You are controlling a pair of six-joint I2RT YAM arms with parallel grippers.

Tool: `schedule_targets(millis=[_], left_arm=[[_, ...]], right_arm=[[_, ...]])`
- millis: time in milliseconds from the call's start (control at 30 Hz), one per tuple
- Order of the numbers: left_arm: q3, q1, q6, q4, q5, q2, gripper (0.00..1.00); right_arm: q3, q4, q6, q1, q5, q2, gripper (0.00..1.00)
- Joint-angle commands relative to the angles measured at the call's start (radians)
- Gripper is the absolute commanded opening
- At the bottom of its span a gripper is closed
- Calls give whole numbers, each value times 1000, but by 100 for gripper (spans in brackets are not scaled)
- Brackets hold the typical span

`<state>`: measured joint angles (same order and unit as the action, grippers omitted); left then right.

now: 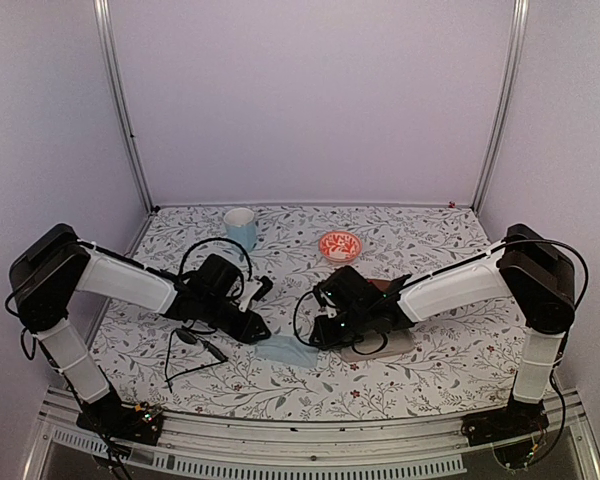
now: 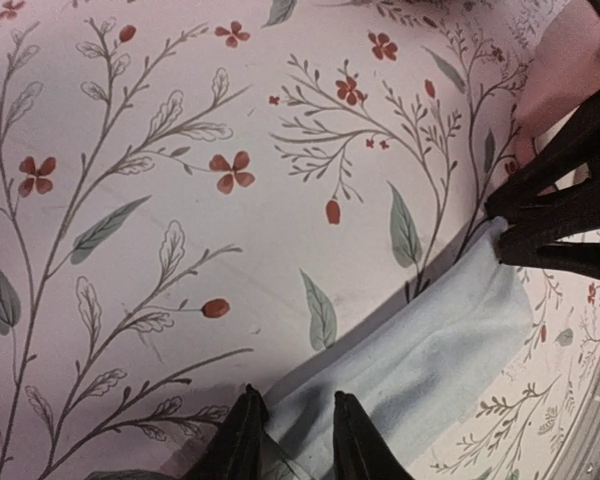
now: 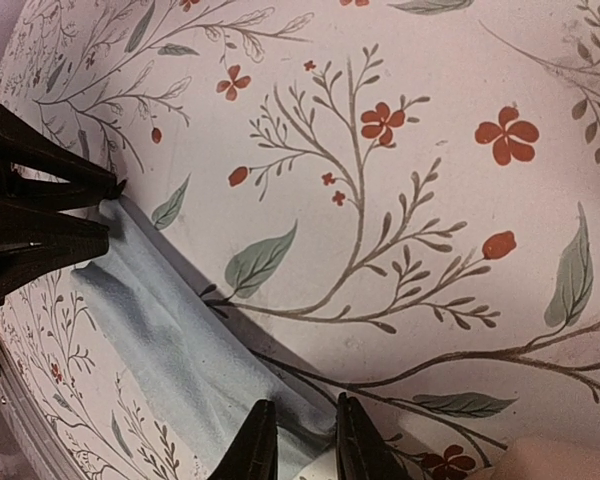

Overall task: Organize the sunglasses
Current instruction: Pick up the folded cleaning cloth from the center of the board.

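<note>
The black sunglasses (image 1: 194, 342) lie on the flowered table, near and left of my left gripper, their thin arms stretching toward the front edge. A light blue cloth (image 1: 286, 350) lies between my two grippers. My left gripper (image 2: 298, 432) stands open astride one end of the cloth (image 2: 420, 360). My right gripper (image 3: 298, 440) stands open astride the other end of the cloth (image 3: 180, 340), which bunches between its fingers. Each wrist view shows the other gripper's dark fingers at the far corner of the cloth. I see no pinkish see-through pair.
A pink case (image 1: 378, 345) lies under my right arm, with a brown case (image 1: 382, 286) just behind it. A pale blue cup (image 1: 240, 228) and a red patterned bowl (image 1: 340, 246) stand at the back. Metal posts and white walls close in the table.
</note>
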<state>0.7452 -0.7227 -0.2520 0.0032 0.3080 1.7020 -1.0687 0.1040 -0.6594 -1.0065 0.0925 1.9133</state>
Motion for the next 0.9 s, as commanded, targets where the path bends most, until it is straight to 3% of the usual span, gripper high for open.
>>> schedule_targets(millis=[0,267,367,633,867], left_arm=[[-23,8,3,-33,20,4,23],[-9,8,3,-34,32,-6,6],[-4,8,1,-33,39,-16,0],[-15,2,-15,-28,62,-79,0],[-46,-23,-36,-28,60,-134,0]], right_arm=[[-9,17,-2,3,16,31,22],[-14,15,10,4,16,15,20],[-13,-1,21,4,27,4,12],[1,-26,42,4,44,-38,2],[55,-22,44,4,34,-111,0]])
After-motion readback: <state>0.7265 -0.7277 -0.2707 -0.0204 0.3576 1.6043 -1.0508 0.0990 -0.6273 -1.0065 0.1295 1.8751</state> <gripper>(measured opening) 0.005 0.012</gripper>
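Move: Just inward of both sets of fingers lies the folded cleaning cloth, gripper tips already at its two far corners. Its middle is about 5 cm to the left hand's right, 3 cm back and 1 cm below, and about 5 cm to the right hand's left, 2 cm back and 1 cm below. The dark sunglasses lie some 13 cm left of the left hand and 4 cm back; the open glasses case is about 12 cm right of the right hand and 3 cm farther out. Closing on the cloth's far corners, the left fingers shut first and the right ones just after, each pinching its corner while easing back under a centimetre. Then both hands lift almost straight up, the left leading by about 3 cm and the right starting later, up only about 1 cm, fingers kept shut on the cloth. ##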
